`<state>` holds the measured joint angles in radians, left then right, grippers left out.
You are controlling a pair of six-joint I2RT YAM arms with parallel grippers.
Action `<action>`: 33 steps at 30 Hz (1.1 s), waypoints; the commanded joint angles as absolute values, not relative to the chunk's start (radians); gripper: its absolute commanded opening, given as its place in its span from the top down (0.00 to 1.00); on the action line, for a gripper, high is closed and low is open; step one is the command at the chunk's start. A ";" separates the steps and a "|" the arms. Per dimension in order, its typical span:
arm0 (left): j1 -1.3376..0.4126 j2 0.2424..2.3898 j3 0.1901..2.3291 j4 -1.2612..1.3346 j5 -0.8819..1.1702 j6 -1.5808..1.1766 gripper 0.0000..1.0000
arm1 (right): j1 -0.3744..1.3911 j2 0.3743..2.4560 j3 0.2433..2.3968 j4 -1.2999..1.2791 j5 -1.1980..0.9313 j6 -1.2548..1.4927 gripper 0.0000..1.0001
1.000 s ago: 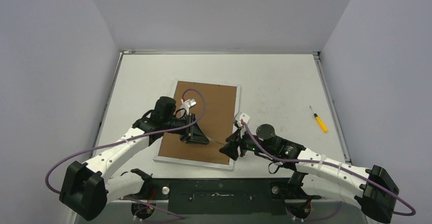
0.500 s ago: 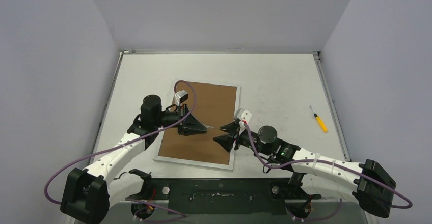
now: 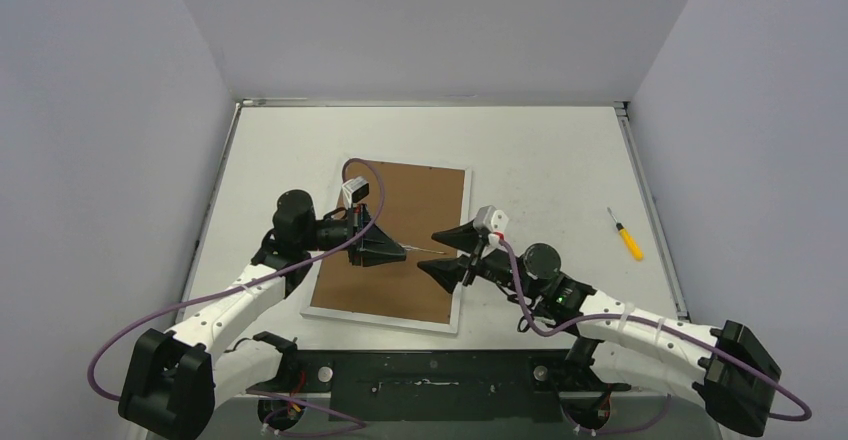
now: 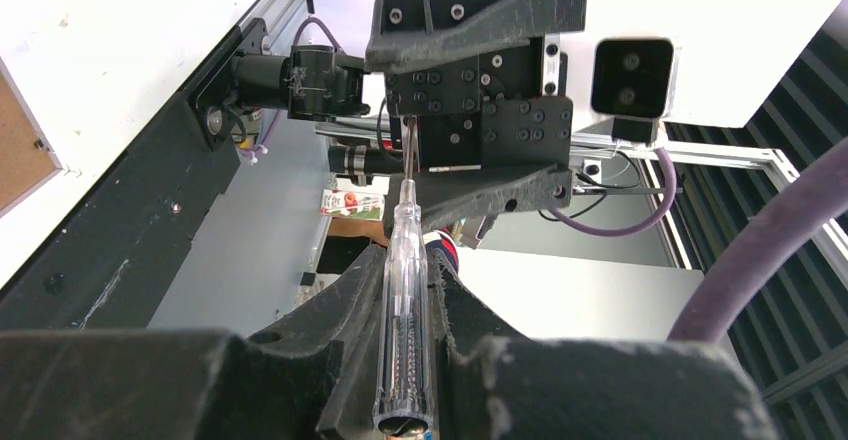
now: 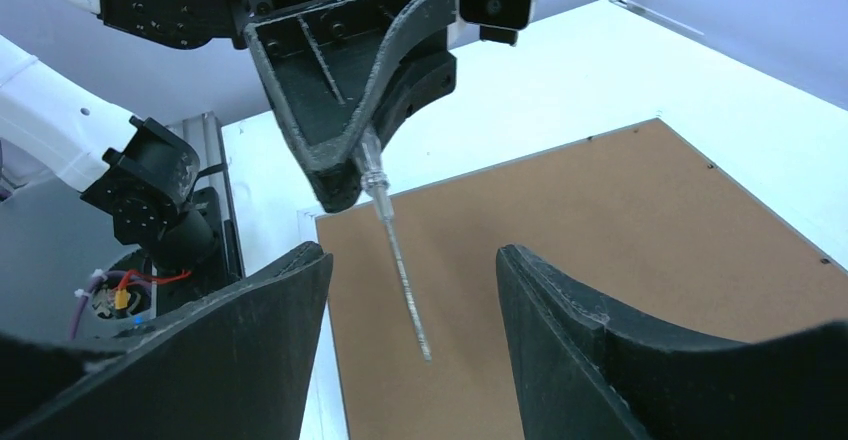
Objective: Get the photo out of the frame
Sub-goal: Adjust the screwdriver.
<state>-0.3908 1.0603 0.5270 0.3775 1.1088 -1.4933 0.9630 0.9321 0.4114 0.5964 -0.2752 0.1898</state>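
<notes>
The frame (image 3: 425,200) lies face down on the table, its brown back up inside a narrow white border; the right wrist view also shows the frame (image 5: 620,230). The photo is hidden. My left gripper (image 3: 398,252) hovers over the frame, shut on a clear-handled screwdriver (image 4: 405,320). Its thin shaft (image 3: 425,252) points right, at my right gripper (image 3: 430,253). That gripper stands open at the frame's right edge, facing the left one. In the right wrist view, the screwdriver (image 5: 400,260) ends in the gap of my right gripper (image 5: 412,252), touching neither finger.
A yellow-handled screwdriver (image 3: 629,235) lies on the table at the right, near the metal side rail. White walls enclose the table on the left, back and right. The arm bases sit along the near edge.
My left gripper rose higher over the frame's back and turned level, the screwdriver now pointing right. My right gripper rose to face it and its jaws spread wider.
</notes>
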 commanded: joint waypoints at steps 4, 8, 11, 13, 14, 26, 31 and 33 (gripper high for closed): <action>-0.388 1.038 0.525 0.469 1.129 -1.517 1.00 | 0.842 0.975 0.443 0.742 -0.515 0.277 0.53; -0.388 1.034 0.519 0.472 1.132 -1.516 1.00 | 0.828 0.993 0.443 0.783 -0.562 0.293 0.68; -0.388 1.033 0.516 0.479 1.134 -1.519 1.00 | 0.826 1.005 0.456 0.780 -0.589 0.296 0.86; -0.388 1.033 0.513 0.483 1.135 -1.520 1.00 | 0.824 1.011 0.462 0.779 -0.597 0.305 0.94; -0.388 1.034 0.511 0.486 1.137 -1.520 1.00 | 0.823 1.013 0.463 0.780 -0.605 0.308 0.95; -0.363 0.942 0.563 0.202 1.040 -1.196 0.40 | 0.793 1.061 0.540 0.643 -0.661 0.525 0.95; -0.355 0.829 0.525 0.160 0.962 -1.011 0.41 | 0.780 1.128 0.578 0.587 -0.794 0.735 0.95; -0.354 0.792 0.475 0.285 0.966 -1.042 0.41 | 0.775 1.152 0.574 0.623 -0.844 0.805 0.95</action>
<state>-0.3595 0.8700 0.5148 0.1852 1.0061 -1.1538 0.7849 1.1198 0.5507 0.5816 -0.7036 0.6064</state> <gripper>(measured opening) 0.594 0.073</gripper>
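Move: Level with the left hand and held in its fingers, the screwdriver has its middle about 4 cm to that hand's right. That middle is some 5 cm to the left of the open right hand, whose fingers straddle the shaft tip; the left gripper is about 9 cm to the right hand's left. The photo frame's middle is roughly 12 cm ahead of the right hand, 12 cm left and 22 cm below. Staying within about 2 cm of its place, the right hand closes its wide-open fingers on the screwdriver's shaft while turning slightly counter-clockwise, then keeps its grip and rolls some 25 degrees, front side down. Once it has hold, the left hand opens around the handle, letting go, rolls its front side up nearly 20 degrees and eases about 1.5 cm left. ##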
